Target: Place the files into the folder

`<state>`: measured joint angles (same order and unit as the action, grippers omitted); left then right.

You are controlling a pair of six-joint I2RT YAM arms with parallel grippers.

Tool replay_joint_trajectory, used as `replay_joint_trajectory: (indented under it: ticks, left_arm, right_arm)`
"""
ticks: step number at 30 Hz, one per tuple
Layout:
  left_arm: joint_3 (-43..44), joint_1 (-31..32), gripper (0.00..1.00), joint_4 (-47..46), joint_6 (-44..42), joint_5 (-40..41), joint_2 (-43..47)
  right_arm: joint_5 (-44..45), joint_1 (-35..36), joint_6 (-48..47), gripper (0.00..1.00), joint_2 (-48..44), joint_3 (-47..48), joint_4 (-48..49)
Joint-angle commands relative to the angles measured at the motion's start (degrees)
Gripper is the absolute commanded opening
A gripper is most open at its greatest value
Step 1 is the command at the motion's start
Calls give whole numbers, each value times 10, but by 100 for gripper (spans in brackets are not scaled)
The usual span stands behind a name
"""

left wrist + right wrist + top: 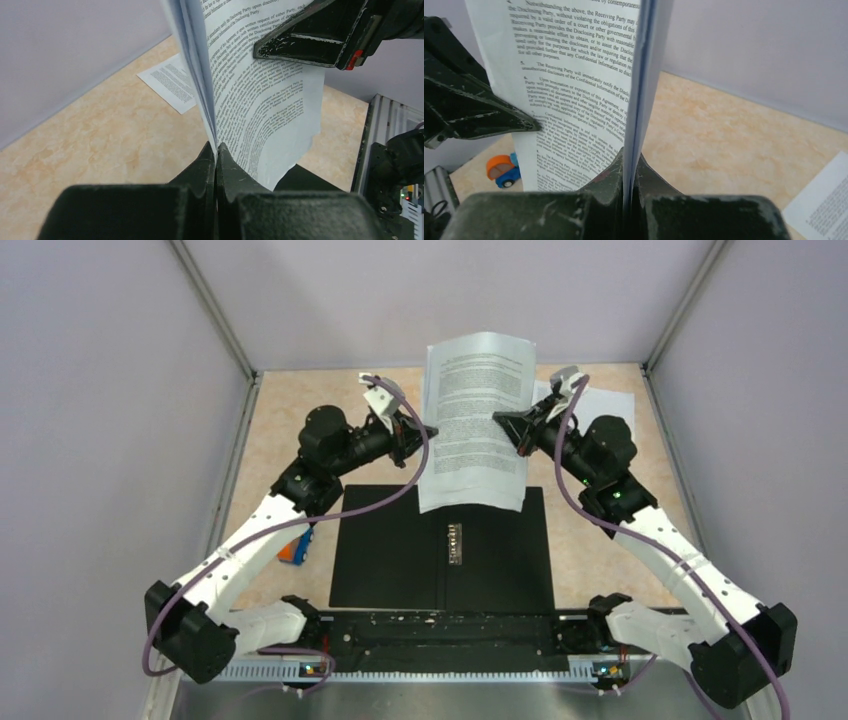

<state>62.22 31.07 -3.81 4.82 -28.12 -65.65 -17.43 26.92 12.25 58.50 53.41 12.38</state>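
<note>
A stack of white printed files (476, 420) hangs upright above the table, pinched at both side edges. My left gripper (428, 430) is shut on its left edge; in the left wrist view the sheets (260, 100) rise from between my left gripper's (216, 150) closed fingers. On the right edge my right gripper (503, 421) is shut too, and the paper edge (644, 75) runs straight into my right gripper (630, 160). The folder (440, 550) lies open, black side up, just below the files' bottom edge, its metal clip (455, 543) at the spine.
Another printed sheet (600, 402) lies flat on the table at the back right, also seen as a sheet (824, 200) and a sheet (170, 82). A small blue-and-orange block (293, 551) sits left of the folder. Grey walls enclose the table.
</note>
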Motion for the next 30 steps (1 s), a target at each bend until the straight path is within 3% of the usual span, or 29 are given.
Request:
replay_joint_trajectory:
  ticks: [1, 7, 11, 20, 27, 30]
  left_arm:
    - [-51, 13, 0, -159, -13, 35, -12]
    - [-121, 19, 0, -277, -14, 57, -61]
    - [-167, 20, 0, -379, -11, 68, -102]
    - [-198, 20, 0, -485, -1, 102, -196]
    - [-237, 21, 0, -537, 16, 119, -231]
    - [-247, 20, 5, -539, 18, 122, -230]
  right_arm:
    - [71, 4, -41, 0, -16, -46, 50]
    - [92, 4, -39, 0, -3, -109, 100]
    - [114, 4, -33, 13, 11, -143, 147]
    - [100, -7, -15, 35, 58, -158, 201]
    - [66, -18, 1, 38, 87, -164, 213]
    - [61, -17, 3, 38, 92, -164, 212]
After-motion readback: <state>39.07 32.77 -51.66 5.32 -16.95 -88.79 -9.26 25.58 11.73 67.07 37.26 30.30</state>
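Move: The file is already held upright between both hands, a side edge in each. Below lies the open folder: from the left hand its middle is about 35 cm down, 6 cm back and 1 cm right; its metal clip is some 5 cm back and 4 cm right. From the right hand the folder's middle lies about 8 cm back, 11 cm left and 36 cm down, and the remaining sheet some 28 cm ahead and 27 cm right. The file is lowered towards the folder, both hands sinking and easing forward: the left about 16 cm down and 7 cm forward, keeping its pinch on the left edge. The right drops about 12 cm with a smaller forward drift, turning some 10 degrees clockwise, and partway down opens to over a third, releasing its pinch on the right edge while staying around it. ##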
